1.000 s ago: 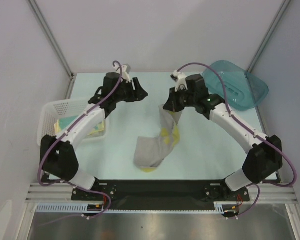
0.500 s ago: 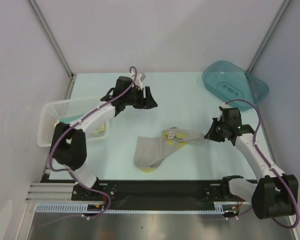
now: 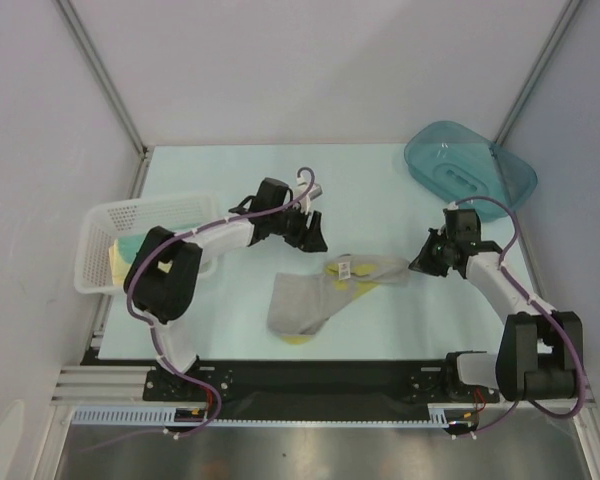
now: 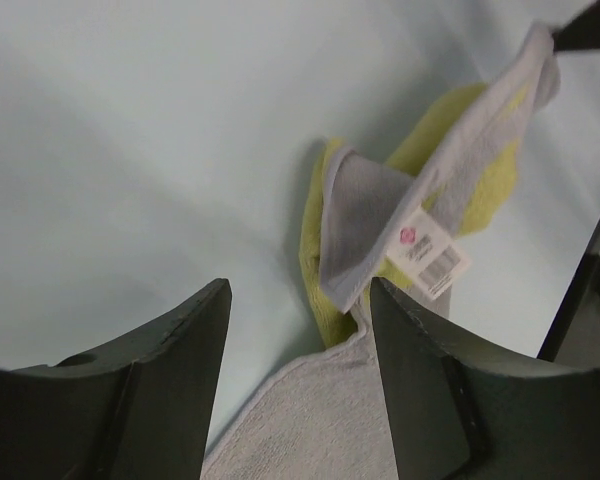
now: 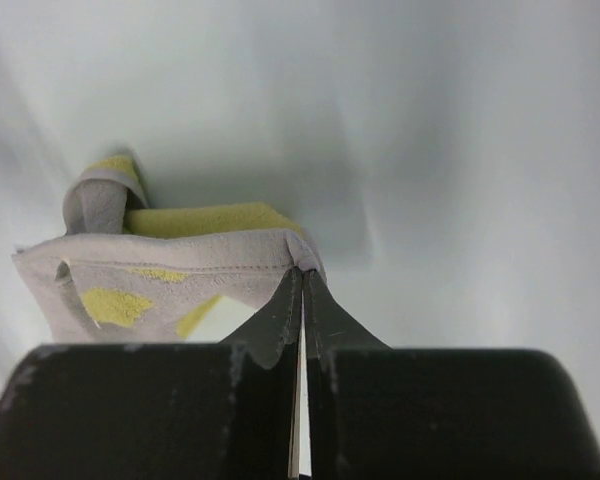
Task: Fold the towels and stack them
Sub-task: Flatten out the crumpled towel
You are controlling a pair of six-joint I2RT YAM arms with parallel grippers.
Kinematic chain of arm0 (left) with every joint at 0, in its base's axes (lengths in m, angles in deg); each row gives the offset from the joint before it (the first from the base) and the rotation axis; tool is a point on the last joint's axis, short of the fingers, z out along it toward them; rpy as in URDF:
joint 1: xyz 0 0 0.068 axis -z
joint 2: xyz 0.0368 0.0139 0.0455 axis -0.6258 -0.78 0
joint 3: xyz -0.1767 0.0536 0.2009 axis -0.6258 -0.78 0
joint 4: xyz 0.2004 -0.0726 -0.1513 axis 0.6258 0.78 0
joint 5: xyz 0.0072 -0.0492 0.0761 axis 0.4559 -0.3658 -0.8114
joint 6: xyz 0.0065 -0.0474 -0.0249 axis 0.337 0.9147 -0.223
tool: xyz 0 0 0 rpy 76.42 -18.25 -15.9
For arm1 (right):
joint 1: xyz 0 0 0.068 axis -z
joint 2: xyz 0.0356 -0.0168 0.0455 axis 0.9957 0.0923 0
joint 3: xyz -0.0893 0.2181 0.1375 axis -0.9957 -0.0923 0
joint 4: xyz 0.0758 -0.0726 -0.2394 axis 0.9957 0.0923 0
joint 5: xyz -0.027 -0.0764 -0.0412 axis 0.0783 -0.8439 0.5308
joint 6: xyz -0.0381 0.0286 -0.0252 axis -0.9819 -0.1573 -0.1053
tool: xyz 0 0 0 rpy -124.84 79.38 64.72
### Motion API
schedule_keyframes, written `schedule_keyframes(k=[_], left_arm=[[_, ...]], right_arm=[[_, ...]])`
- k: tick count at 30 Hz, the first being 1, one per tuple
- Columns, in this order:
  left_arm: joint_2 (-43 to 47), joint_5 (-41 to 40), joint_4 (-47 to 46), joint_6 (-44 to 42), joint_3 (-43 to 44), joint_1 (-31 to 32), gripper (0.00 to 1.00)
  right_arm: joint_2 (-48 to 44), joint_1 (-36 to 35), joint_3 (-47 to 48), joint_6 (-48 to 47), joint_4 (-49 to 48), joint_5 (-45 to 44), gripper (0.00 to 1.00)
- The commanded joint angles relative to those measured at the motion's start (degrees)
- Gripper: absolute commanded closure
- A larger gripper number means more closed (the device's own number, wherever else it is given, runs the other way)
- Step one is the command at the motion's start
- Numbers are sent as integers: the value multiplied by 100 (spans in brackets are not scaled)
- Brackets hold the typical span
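A beige-grey towel (image 3: 305, 300) with yellow patches lies crumpled at mid-table, one corner stretched out to the right. My right gripper (image 3: 416, 266) is shut on that corner, which is pinched at the jaw tips (image 5: 302, 272), with the towel (image 5: 170, 270) trailing away to the left. My left gripper (image 3: 311, 234) hovers open just beyond the towel's far edge. Grey cloth (image 4: 315, 430) and its white label (image 4: 427, 254) show between and past its fingers (image 4: 185, 370); nothing is gripped. More towels (image 3: 121, 256), pale yellow and teal, lie in the basket.
A white mesh basket (image 3: 105, 218) stands at the left edge of the table. A teal translucent tub (image 3: 470, 170) sits at the back right corner. Grey walls and metal frame posts enclose the table on three sides.
My right gripper carried the towel corner from a raised spot near the middle down and to the right. My left gripper moved right and nearer, up to the towel's far edge.
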State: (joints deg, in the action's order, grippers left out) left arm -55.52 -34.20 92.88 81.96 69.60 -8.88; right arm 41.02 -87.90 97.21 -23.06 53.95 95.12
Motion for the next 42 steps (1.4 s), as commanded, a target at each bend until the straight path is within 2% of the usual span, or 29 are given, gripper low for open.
schedule_keyframes(k=[1,14,27,30,31,34,36,40,42], left_arm=[[161,619,-604,-582,-233,37,36],[-647,829,98,-1205,531,405,40],[-780,724,240,-1320,549,503,47],[-788,750,248,-1268,637,503,58],[-806,742,240,-1250,672,511,72],[-727,680,327,-1171,786,511,98],[-613,523,459,-1162,944,511,100],[-25,-406,941,-1153,1295,494,100],[327,-803,1414,-1215,1743,494,100]], right_arm=[[300,223,193,35,-509,251,100],[714,276,237,-53,-844,559,100],[934,514,246,-124,-949,612,100],[916,514,237,-141,-1028,673,100],[899,514,228,-132,-1089,699,100],[811,479,185,-176,-1378,901,100],[653,417,184,-159,-1590,1059,100],[293,146,579,-36,-2213,1148,100],[126,31,833,52,-2425,1078,100]])
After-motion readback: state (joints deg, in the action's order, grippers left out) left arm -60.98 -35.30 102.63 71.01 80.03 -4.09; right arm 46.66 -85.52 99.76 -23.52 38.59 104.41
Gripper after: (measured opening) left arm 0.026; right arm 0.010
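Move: My right hand already pinches one end of the towel's grey hem. The loose left end of that hem sits about 3 cm back, 3 cm right and 4 cm below my open left fingers. From my left hand the white tag is roughly 4 cm back and 6 cm right, and the towel's flat grey part is some 11 cm back and 4 cm left. From my right hand, the loose hem end is about 16 cm left and 1 cm ahead, slightly lower. I ease my left hand back, right and down, about 3–4 cm each way, turning it some 15 degrees clockwise, and pinch the loose hem end beside the tag, then start lifting it up and forward. My right hand keeps its pinch, edging forward and a little down first, then rising about 5 cm while carrying on forward along with the left. ##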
